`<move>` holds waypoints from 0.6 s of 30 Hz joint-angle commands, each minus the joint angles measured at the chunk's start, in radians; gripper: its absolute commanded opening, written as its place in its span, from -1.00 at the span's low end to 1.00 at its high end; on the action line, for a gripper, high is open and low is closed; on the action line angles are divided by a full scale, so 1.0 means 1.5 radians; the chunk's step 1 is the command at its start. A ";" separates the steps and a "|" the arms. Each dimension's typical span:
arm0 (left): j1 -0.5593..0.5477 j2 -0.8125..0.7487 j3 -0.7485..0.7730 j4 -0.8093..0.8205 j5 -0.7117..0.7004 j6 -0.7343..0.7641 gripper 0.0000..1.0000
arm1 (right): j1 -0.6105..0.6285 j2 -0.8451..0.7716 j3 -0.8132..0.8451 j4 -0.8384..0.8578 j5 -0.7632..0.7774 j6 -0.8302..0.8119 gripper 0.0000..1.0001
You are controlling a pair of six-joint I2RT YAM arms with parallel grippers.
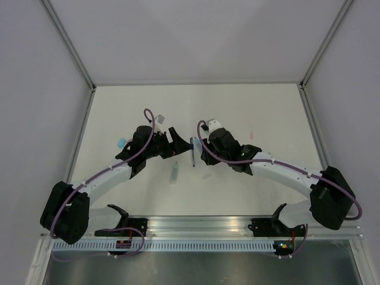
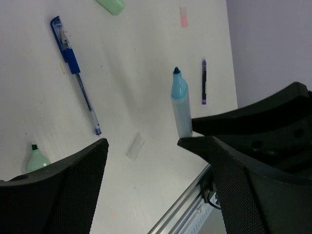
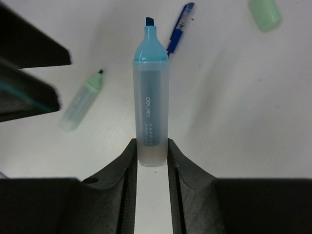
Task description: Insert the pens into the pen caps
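Note:
My right gripper (image 3: pixel 151 146) is shut on the lower end of a light blue highlighter pen (image 3: pixel 151 97), which is uncapped and held upright with its dark tip up. My left gripper (image 2: pixel 143 141) stands open just beside it with nothing between its fingers, and the same pen (image 2: pixel 180 105) shows past its right finger (image 2: pixel 253 195). On the table lie a blue ballpoint pen (image 2: pixel 75 73), a thin dark purple pen (image 2: pixel 204 82) and a mint green highlighter pen (image 3: pixel 80 102). A mint green cap (image 3: pixel 264 13), a pink cap (image 2: pixel 184 17), a clear cap (image 2: pixel 135 146) and a light blue cap (image 1: pixel 122 142) lie apart.
Both arms meet over the middle of the white table (image 1: pixel 267 107). A metal rail (image 2: pixel 185 204) runs along the near edge. Grey walls close off the back and both sides.

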 commanded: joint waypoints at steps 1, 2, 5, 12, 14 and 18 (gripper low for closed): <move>0.002 0.010 0.029 0.083 0.036 -0.043 0.75 | 0.031 -0.059 -0.011 0.051 -0.017 0.043 -1.00; 0.002 0.013 0.029 0.092 0.038 -0.052 0.74 | 0.035 -0.065 -0.011 0.052 -0.020 0.047 -1.00; 0.001 0.019 0.023 0.128 0.054 -0.066 0.71 | 0.053 -0.084 -0.011 0.056 -0.022 0.054 -1.00; -0.004 0.023 0.020 0.178 0.071 -0.080 0.57 | 0.077 -0.113 -0.009 0.060 -0.025 0.069 -1.00; -0.010 0.030 0.023 0.182 0.071 -0.082 0.50 | 0.078 -0.118 -0.007 0.061 -0.025 0.072 -1.00; -0.022 0.048 0.026 0.214 0.098 -0.096 0.14 | 0.082 -0.122 -0.006 0.059 -0.019 0.075 -1.00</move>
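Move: The light-blue highlighter, tip up in the right fingers, has its middle some 9 cm to the left hand's right, about 1 cm ahead and 6 cm lower. Beneath, the blue pen lies roughly 6 cm ahead of the left hand, 4 cm right and 14 cm down; the green highlighter is about 4 cm back, 5 cm left and equally low. From the right hand, the open left gripper is about 10 cm left, level fore-and-aft, and 7 cm up. The right hand keeps its pinch on the highlighter's bottom end and brings it up about 6 cm, back and left some 4 cm each, into the left hand's gap. The left hand rises nearly 4 cm and goes about 3 cm right to meet it, rolling some 10 degrees, its fingers partly closing around the highlighter's upper part; whether they touch can't be made out. ##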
